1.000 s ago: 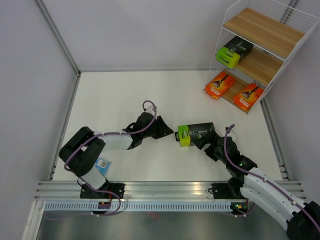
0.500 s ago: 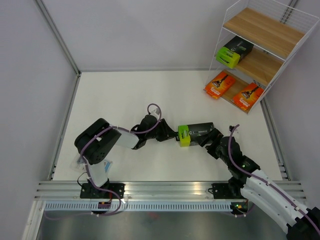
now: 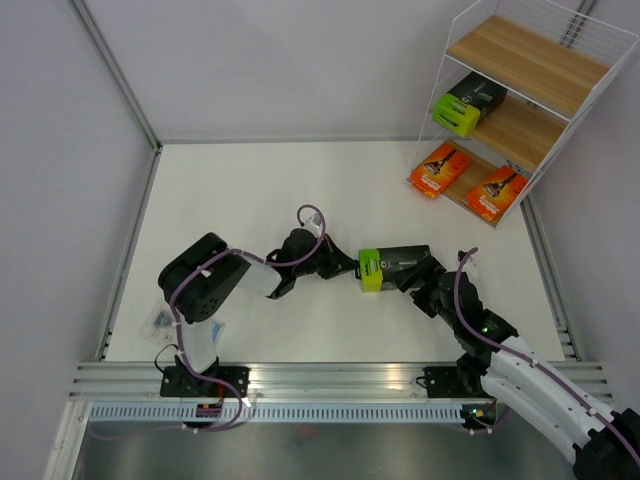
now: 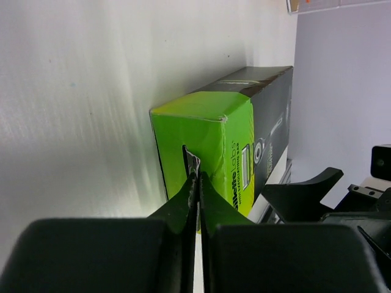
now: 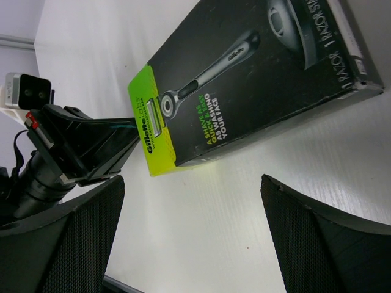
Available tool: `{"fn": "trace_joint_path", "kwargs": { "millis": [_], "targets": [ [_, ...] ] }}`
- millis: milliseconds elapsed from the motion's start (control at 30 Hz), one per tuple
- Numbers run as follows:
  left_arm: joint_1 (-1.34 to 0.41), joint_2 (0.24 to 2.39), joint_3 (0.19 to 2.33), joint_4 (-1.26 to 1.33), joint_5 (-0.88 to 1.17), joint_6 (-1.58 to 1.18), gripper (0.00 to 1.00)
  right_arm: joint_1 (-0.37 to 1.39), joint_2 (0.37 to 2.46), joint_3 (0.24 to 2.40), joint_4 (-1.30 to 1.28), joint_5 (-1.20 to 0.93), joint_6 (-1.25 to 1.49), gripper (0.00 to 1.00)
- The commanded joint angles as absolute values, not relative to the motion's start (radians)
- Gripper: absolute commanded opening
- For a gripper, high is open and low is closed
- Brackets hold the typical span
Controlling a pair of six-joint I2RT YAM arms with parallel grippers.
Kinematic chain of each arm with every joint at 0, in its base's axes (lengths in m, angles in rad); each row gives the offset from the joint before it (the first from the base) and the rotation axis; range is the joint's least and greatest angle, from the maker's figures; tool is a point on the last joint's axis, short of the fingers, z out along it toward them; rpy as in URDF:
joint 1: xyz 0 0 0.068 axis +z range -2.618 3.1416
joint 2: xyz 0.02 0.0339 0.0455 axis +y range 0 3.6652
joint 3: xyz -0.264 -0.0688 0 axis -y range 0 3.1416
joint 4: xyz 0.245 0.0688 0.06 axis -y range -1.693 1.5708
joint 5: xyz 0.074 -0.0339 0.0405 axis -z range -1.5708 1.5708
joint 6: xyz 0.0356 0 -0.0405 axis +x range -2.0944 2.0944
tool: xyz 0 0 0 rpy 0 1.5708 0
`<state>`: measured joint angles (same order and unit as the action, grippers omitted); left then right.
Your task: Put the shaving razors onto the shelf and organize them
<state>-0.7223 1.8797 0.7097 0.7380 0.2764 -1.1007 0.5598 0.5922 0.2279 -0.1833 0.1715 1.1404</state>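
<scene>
A black razor box with a lime-green end (image 3: pixel 392 266) (image 4: pixel 244 134) (image 5: pixel 256 73) lies flat mid-table. My left gripper (image 3: pixel 350 268) (image 4: pixel 194 168) is shut, its tips against the green end. My right gripper (image 3: pixel 418 282) (image 5: pixel 192 201) stands wide open just near of the box's black end, with nothing between its fingers (image 5: pixel 61 244). On the shelf (image 3: pixel 560 45), a second black-and-green box (image 3: pixel 466 105) sits on the middle board and two orange cards (image 3: pixel 441 168) (image 3: pixel 497 190) on the bottom one. A clear blister pack (image 3: pixel 160 321) lies by the left arm's base, partly hidden.
The shelf stands at the far right corner against the right wall. A grey wall and rail (image 3: pixel 130 250) bound the table's left side. The rail of the arm bases (image 3: pixel 330 380) runs along the near edge.
My left arm reached right to the box's green end and its gripper closed. The box slid slightly right. The right arm barely moved.
</scene>
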Motion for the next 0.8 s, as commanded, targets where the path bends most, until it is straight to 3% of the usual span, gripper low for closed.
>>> {"fn": "trace_joint_path", "kwargs": {
  "millis": [0, 300, 767],
  "targets": [
    [-0.729, 1.893, 0.744, 0.864, 0.311, -1.169, 0.02, 0.56, 0.595, 0.256, -0.106, 0.141, 1.147, 0.98],
    [-0.729, 1.717, 0.782, 0.641, 0.256, -1.29, 0.02, 0.56, 0.589, 0.161, -0.011, 0.06, 1.306, 0.98],
    [-0.83, 1.574, 0.836, 0.35, 0.137, -1.341, 0.02, 0.572, 0.355, -0.057, 0.228, 0.146, 1.561, 0.98]
  ]
}}
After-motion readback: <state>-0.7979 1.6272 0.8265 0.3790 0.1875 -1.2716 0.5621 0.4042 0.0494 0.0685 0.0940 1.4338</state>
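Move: The left fingertips already pinch the hang tab on the green end of the black razor box. The box's middle lies about 9 cm to that hand's right, roughly level in height and 1 cm back. From the open right hand, the box's middle is some 4 cm ahead, 5 cm left and 4 cm below. On the low shelf, from the right hand, the left orange pack is about 30 cm ahead and 6 cm right, the right orange pack about 24 cm ahead and 20 cm right. Upward goes the left hand after a brief near-standstill, hoisting the green end by the still-pinched tab about 9 cm, and at the last easing slightly back and right. The right hand, wide open, shifts about 2 cm left, dips slightly, then rises some 3 cm, rolling its left side up about 25 degrees to follow the box's tilt; contact there can't be seen. ##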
